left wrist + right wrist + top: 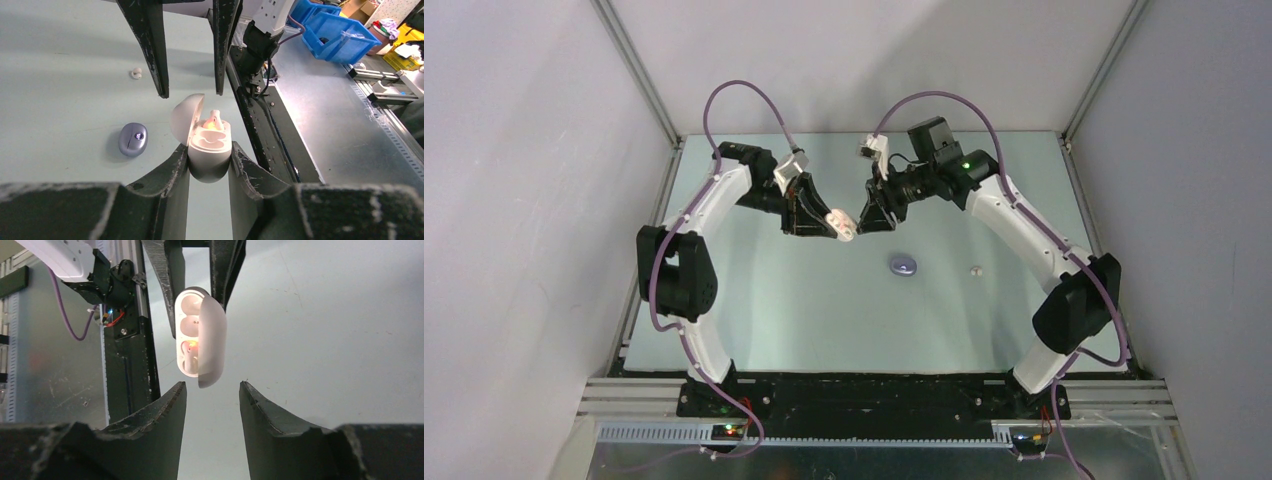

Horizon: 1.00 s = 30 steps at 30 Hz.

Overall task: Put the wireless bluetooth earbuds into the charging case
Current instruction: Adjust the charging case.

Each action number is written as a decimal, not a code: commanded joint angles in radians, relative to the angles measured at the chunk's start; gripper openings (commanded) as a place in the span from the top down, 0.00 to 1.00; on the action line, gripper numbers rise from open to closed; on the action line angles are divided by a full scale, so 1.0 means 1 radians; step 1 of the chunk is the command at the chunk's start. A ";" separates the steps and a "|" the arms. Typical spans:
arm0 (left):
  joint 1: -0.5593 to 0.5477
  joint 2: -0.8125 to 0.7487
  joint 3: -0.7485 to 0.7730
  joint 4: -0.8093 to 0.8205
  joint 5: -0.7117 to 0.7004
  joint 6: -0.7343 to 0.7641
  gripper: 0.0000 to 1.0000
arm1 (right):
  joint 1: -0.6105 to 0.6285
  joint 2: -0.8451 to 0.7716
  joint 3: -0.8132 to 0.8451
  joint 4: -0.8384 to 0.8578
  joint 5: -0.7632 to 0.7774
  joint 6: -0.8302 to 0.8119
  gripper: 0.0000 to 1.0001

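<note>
My left gripper is shut on the lower shell of a white charging case, which it holds above the table with its lid swung open. One white earbud stands in the far socket beside an orange glow; the near socket is bare. Facing it, my right gripper is open with nothing between its fingers, just short of the case. In the top view the two grippers meet at mid-table: left, right. Another white earbud lies loose on the table.
A purple pebble-shaped case lies closed on the table in front of the grippers, also in the left wrist view. White walls enclose the table on three sides. Blue bins stand beyond the near edge.
</note>
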 commanded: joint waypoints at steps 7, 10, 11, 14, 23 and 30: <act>0.004 -0.027 0.038 -0.048 0.057 -0.012 1.00 | -0.006 0.045 0.053 0.028 -0.089 -0.002 0.54; 0.004 -0.025 0.039 -0.048 0.057 -0.013 1.00 | -0.007 0.065 0.064 0.028 -0.099 -0.001 0.63; 0.004 -0.025 0.038 -0.048 0.057 -0.013 1.00 | -0.008 0.071 0.067 0.030 -0.104 0.001 0.65; 0.005 -0.027 0.037 -0.049 0.057 -0.013 1.00 | -0.011 0.078 0.072 0.033 -0.119 0.001 0.74; 0.007 -0.019 0.042 -0.048 0.053 -0.003 0.81 | -0.012 0.060 0.086 0.041 -0.108 -0.016 1.00; 0.027 0.000 0.134 -0.047 -0.032 -0.062 0.00 | -0.025 0.004 0.108 -0.011 -0.006 -0.112 1.00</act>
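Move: The open white charging case, still in the left fingers, is about 4 cm left of the right hand point and roughly 1 cm back and below; it is some 2 cm to the left hand's right, level in depth and height. From the right hand, the purple case lies on the table about 5 cm ahead, 8 cm right and 23 cm below, with the loose white earbud about 4 cm ahead, 24 cm right at table height. Right hand eases about 1 cm left and down, pinches the case lid, edges forward; left fingers open wide. ##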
